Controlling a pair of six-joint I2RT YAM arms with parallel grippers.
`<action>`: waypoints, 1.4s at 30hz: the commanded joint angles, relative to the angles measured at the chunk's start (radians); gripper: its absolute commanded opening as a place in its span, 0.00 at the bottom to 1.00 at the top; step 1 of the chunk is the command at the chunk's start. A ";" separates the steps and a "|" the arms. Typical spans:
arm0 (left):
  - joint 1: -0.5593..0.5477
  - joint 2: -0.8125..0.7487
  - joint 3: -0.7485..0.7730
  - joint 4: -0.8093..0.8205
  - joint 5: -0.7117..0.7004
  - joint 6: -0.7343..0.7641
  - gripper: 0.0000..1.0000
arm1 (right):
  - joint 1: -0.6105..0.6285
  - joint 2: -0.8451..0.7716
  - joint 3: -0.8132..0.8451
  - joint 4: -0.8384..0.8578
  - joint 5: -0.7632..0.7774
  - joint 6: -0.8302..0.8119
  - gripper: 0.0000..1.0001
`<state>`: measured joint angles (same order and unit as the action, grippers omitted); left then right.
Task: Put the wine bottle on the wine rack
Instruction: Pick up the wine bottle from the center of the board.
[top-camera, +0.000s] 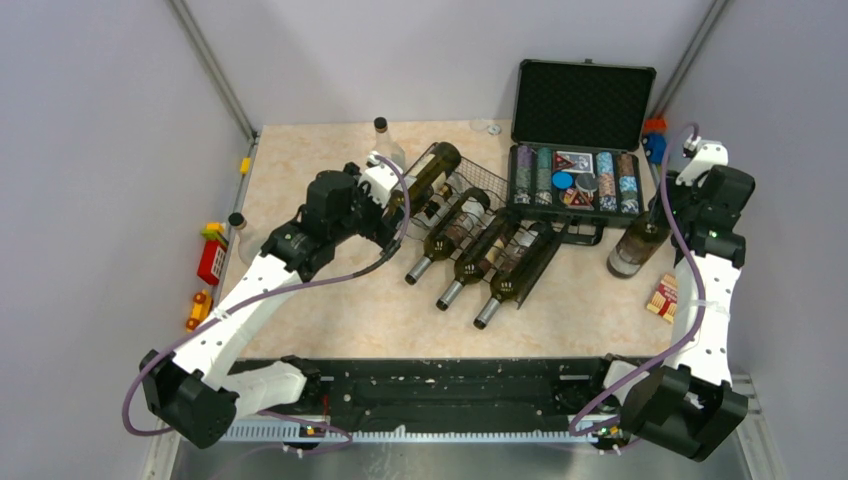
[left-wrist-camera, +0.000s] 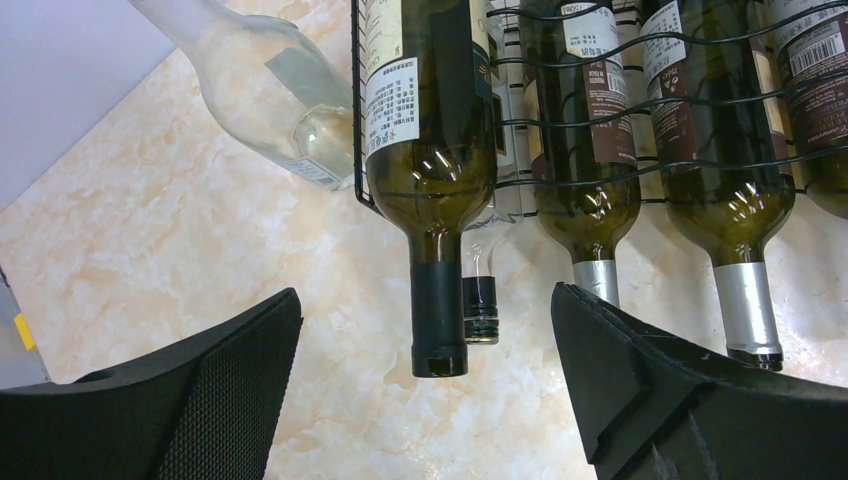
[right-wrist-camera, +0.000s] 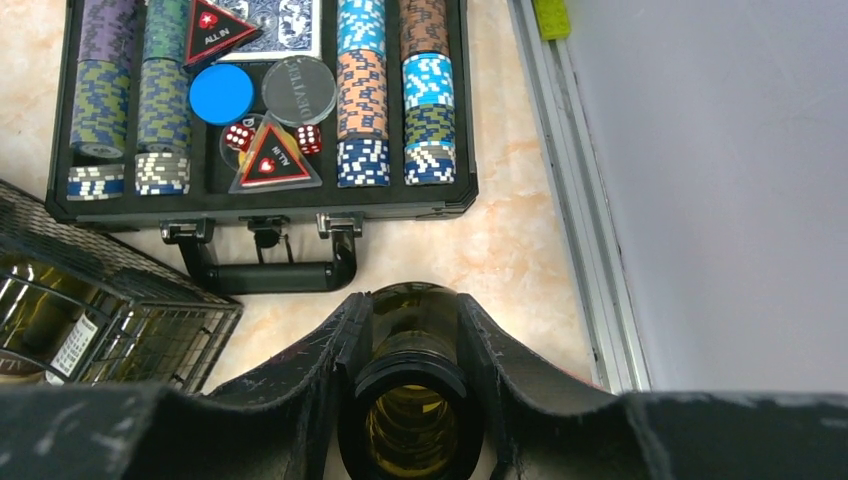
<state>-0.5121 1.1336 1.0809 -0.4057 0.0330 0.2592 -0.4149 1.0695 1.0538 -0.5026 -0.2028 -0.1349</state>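
Observation:
The wine bottle (top-camera: 636, 247), dark green glass, stands upright on the table at the right, beside the chip case. My right gripper (right-wrist-camera: 412, 316) is shut on its neck; from the right wrist I look down into its open mouth (right-wrist-camera: 412, 425). The black wire wine rack (top-camera: 487, 186) sits mid-table with several dark bottles lying in its cradles, necks toward me. One more dark bottle (left-wrist-camera: 428, 150) with a black capsule lies on the rack's left side. My left gripper (left-wrist-camera: 425, 395) hangs open just before that bottle's mouth, touching nothing.
An open black case (top-camera: 583, 100) with poker chips stands behind the rack on the right. A clear glass bottle (top-camera: 386, 148) stands left of the rack. Small toys (top-camera: 211, 262) lie off the left edge, and a small box (top-camera: 663, 296) lies near the right arm.

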 joint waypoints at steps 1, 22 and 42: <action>0.001 -0.035 0.025 0.011 0.017 0.001 0.99 | -0.009 -0.009 0.064 -0.012 -0.032 -0.004 0.22; 0.000 -0.004 0.117 -0.046 0.109 0.022 0.99 | -0.010 -0.118 0.265 -0.415 -0.458 -0.320 0.00; 0.000 0.140 0.259 -0.092 0.083 0.043 0.99 | 0.335 -0.132 0.260 -0.682 -0.624 -0.579 0.00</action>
<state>-0.5121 1.2503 1.2766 -0.4973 0.1226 0.2985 -0.1566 0.9680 1.2842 -1.2167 -0.7666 -0.6933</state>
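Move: The right hand already grips the neck of the standing wine bottle. From it the middle of the wine rack lies about 39 cm left, 5 cm ahead and 18 cm lower; the rack's nearest bottle is some 32 cm left, roughly level fore and aft. The chip case sits about 22 cm ahead and 15 cm left, the matchbox 10 cm back and 10 cm right. From the left hand, that standing bottle is about 70 cm right, level ahead, its middle 10 cm lower. Leftward and back towards its base the right hand swings the wine bottle, about 18 cm left and 11 cm back, rising some 4 cm before easing slightly down. It turns nearly 60 degrees counter-clockwise on the way to the rack's near right side, keeping its grip on the neck. The empty left hand, still wide open, shifts about 3 cm up and 2 cm right by the upper-left rack bottle's neck. ##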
